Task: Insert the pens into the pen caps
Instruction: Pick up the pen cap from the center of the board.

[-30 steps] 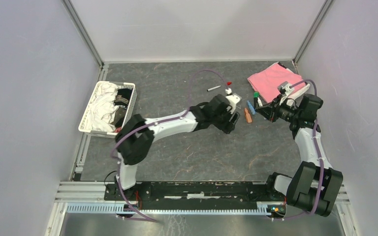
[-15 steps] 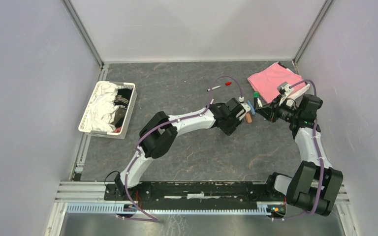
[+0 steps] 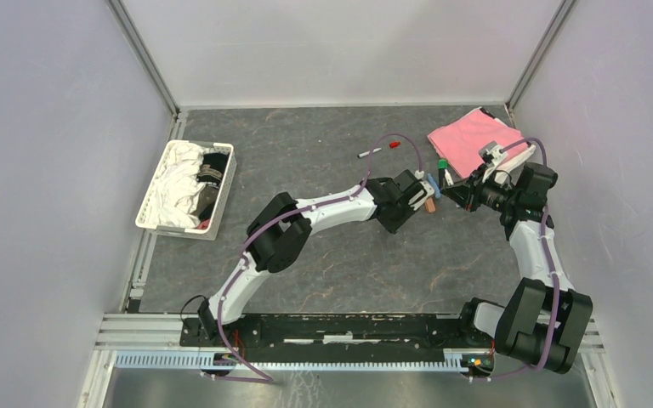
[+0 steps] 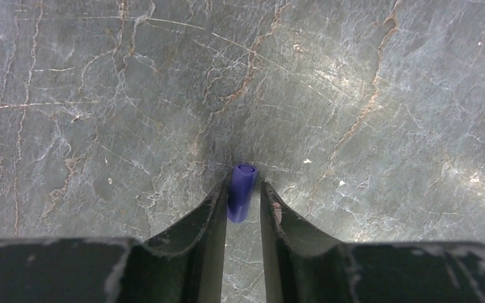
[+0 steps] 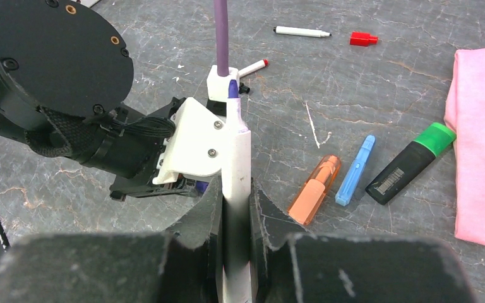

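Observation:
A blue-purple pen cap (image 4: 241,192) lies on the table between the tips of my left gripper (image 4: 244,189). The left finger touches it and a sliver of gap shows at the right finger. My right gripper (image 5: 235,186) is shut on a white-barrelled pen (image 5: 236,148), whose purple tip points at the left gripper's white housing. In the top view the two grippers, left (image 3: 425,189) and right (image 3: 452,189), nearly meet. An orange marker (image 5: 314,189), a blue marker (image 5: 355,170) and a black-and-green marker (image 5: 410,164) lie to the right.
Farther back lie a white pen (image 5: 300,31), a red cap (image 5: 362,39) and a red-tipped pen (image 5: 252,67). A pink cloth (image 3: 472,136) is at the back right. A white basket (image 3: 157,191) of clothes stands at the left.
My left arm has come down toward the table, and its jaws have narrowed around the blue-purple cap. The right arm and its pen have stayed put.

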`<action>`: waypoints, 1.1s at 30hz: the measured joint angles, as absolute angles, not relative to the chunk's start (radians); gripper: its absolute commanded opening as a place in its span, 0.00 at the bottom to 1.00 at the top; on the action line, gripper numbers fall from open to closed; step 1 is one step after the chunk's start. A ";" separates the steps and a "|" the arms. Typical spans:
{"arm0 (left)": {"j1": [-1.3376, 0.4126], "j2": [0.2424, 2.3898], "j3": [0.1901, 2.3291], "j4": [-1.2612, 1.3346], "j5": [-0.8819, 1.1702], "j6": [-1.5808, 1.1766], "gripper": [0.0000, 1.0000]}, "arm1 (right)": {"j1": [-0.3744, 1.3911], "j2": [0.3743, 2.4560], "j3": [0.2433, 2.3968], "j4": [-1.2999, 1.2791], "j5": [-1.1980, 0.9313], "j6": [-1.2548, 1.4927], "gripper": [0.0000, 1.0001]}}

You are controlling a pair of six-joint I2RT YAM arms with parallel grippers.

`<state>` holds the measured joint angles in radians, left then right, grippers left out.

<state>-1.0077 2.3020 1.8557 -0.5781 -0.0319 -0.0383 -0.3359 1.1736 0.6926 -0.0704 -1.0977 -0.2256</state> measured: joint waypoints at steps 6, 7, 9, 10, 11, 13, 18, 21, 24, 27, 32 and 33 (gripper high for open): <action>-1.008 2.313 1.873 -0.609 -0.059 -0.023 0.29 | -0.336 1.174 0.693 -0.070 -1.098 -0.226 0.00; -1.009 2.313 1.873 -0.612 -0.064 -0.021 0.29 | -0.336 1.174 0.693 -0.070 -1.099 -0.226 0.00; -1.012 2.313 1.873 -0.617 -0.079 -0.019 0.29 | -0.336 1.174 0.693 -0.070 -1.100 -0.226 0.00; -1.013 2.313 1.875 -0.619 -0.083 -0.017 0.29 | -0.336 1.174 0.693 -0.070 -1.100 -0.226 0.00; -1.015 2.314 1.877 -0.621 -0.089 -0.015 0.29 | -0.336 1.174 0.693 -0.070 -1.101 -0.226 0.00; -1.018 2.317 1.882 -0.627 -0.100 -0.009 0.29 | -0.336 1.174 0.693 -0.070 -1.102 -0.226 0.00; -1.023 2.331 1.910 -0.643 -0.107 0.000 0.31 | -0.336 1.174 0.693 -0.070 -1.102 -0.226 0.00; -1.023 2.340 1.924 -0.650 -0.107 0.001 0.30 | -0.336 1.174 0.693 -0.070 -1.104 -0.226 0.00; -1.023 2.348 1.938 -0.650 -0.107 0.001 0.26 | -0.336 1.174 0.693 -0.070 -1.106 -0.225 0.00; -1.023 2.349 1.938 -0.650 -0.103 0.001 0.19 | -0.336 1.174 0.693 -0.070 -1.106 -0.226 0.00; -1.024 2.349 1.932 -0.646 -0.104 0.001 0.02 | -0.336 1.174 0.693 -0.070 -1.107 -0.226 0.00; -1.024 2.346 1.927 -0.641 -0.104 0.001 0.02 | -0.336 1.174 0.693 -0.070 -1.107 -0.226 0.00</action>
<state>-1.0237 2.3455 1.9266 -0.6415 -0.1043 0.0010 -0.3359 1.1736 0.6930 -0.0704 -1.1069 -0.2256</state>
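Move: The purple pen cap already lies between the left hand's open fingertips, within about 1 cm ahead of and below the hand point. From that hand, the orange highlighter is some 7 cm ahead and 9 cm right, the blue highlighter about 10 ahead and 10 right, and the small black cap about 10 ahead and 6 left, all near table height. From the pen-holding right hand, the purple cap is roughly 10 cm left, level fore-and-aft, and 16 below. The left fingers close on the purple cap and pinch it from both sides, a touch that begins only at the end. Before that the hand stays low at the cap and merely lines up: under 1 cm to its left, then back right and about half a centimetre forward, with the wrist tilting some 5 degrees. The right hand keeps still with its hold on the purple-tipped pen. ##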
